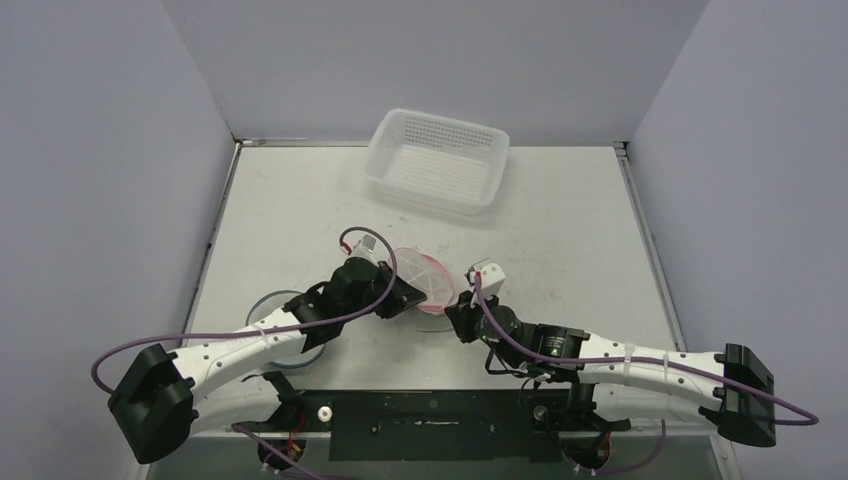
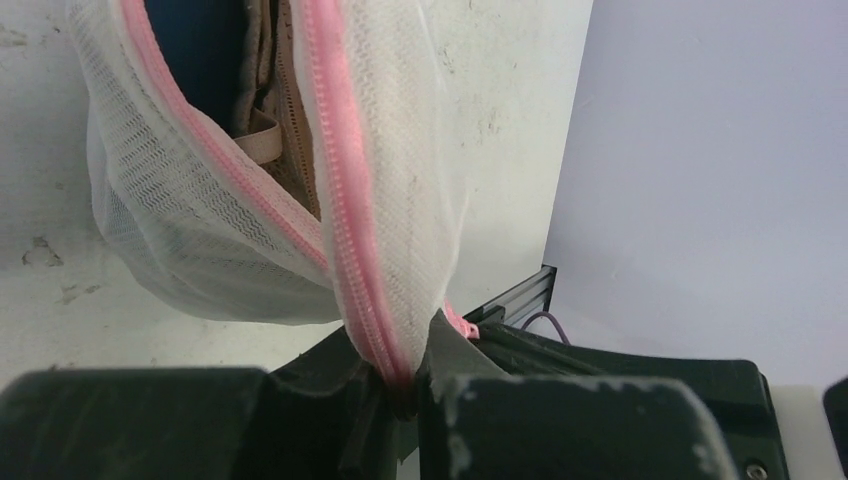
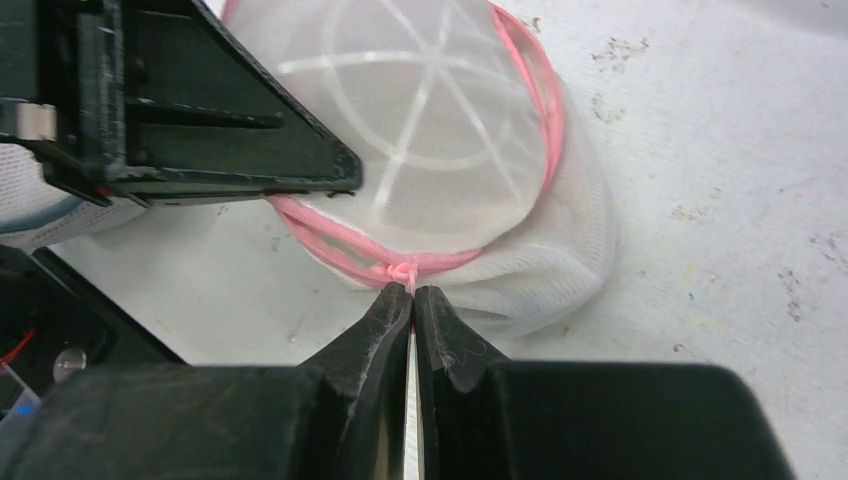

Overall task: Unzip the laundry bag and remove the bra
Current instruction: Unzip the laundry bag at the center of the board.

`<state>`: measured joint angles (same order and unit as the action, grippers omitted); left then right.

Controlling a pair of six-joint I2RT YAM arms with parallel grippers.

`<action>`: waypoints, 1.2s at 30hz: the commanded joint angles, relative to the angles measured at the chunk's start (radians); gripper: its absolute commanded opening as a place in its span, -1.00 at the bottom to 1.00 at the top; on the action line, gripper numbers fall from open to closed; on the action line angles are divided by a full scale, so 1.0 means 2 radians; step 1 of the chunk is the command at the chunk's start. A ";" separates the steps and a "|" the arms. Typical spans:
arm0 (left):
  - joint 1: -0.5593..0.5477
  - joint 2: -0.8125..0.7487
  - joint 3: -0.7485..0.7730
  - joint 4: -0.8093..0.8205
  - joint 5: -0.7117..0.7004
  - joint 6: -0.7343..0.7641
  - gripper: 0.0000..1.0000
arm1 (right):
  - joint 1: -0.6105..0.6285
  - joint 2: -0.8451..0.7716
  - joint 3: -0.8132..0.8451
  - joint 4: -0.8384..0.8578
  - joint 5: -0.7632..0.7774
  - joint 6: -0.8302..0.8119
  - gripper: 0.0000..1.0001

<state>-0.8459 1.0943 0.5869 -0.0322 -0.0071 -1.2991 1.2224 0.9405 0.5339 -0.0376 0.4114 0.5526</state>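
Note:
The laundry bag (image 1: 425, 278) is white mesh with a pink zipper, lying mid-table between both arms. My left gripper (image 1: 408, 297) is shut on the bag's zipper edge; in the left wrist view the pink zipper band (image 2: 345, 200) runs down into the closed gripper (image 2: 405, 385). The bag mouth gapes there, showing the beige bra (image 2: 265, 140) inside. My right gripper (image 3: 412, 292) is shut on the pink zipper pull (image 3: 400, 272) at the bag's (image 3: 450, 120) near rim. The left gripper's black fingers (image 3: 200, 130) show at upper left of the right wrist view.
A white perforated plastic basket (image 1: 437, 160) stands at the back of the table. A round grey-rimmed object (image 1: 285, 325) lies partly under the left arm. Grey walls close in both sides.

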 commanded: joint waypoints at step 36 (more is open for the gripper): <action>0.073 0.057 0.043 0.063 0.186 0.152 0.92 | 0.026 -0.039 -0.017 -0.006 0.026 0.016 -0.89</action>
<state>-0.6922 1.2774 0.6979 0.0933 0.4183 -0.9997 1.2713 0.8654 0.4736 -0.0967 0.4370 0.5728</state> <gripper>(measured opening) 0.965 0.060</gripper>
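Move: Both hands already hold the laundry bag. The left pinches the rim of the lid, with the bag's middle about 2 cm ahead, 1 cm to the right and 4 cm below; the zip pull, in the right fingers, is some 6 cm to the left hand's right and 3 cm back. From the right hand the bag's middle lies roughly 5 cm ahead, 5 cm left and 3 cm below. The blue-rimmed bag stands about 31 cm left and 8 cm back of the left hand. Still pinching the lid rim, the left hand swings about 6 cm right, with some 3 cm forward and up, while turning about 25 degrees clockwise, then spreads its fingers wide, lets go of the rim and eases back some 4 cm left, a little back and down. The right hand keeps its pinch on the zip pull throughout, dipping to the right, rising as it draws back towards the base, then sinking again, to end slightly right, back and lower. ##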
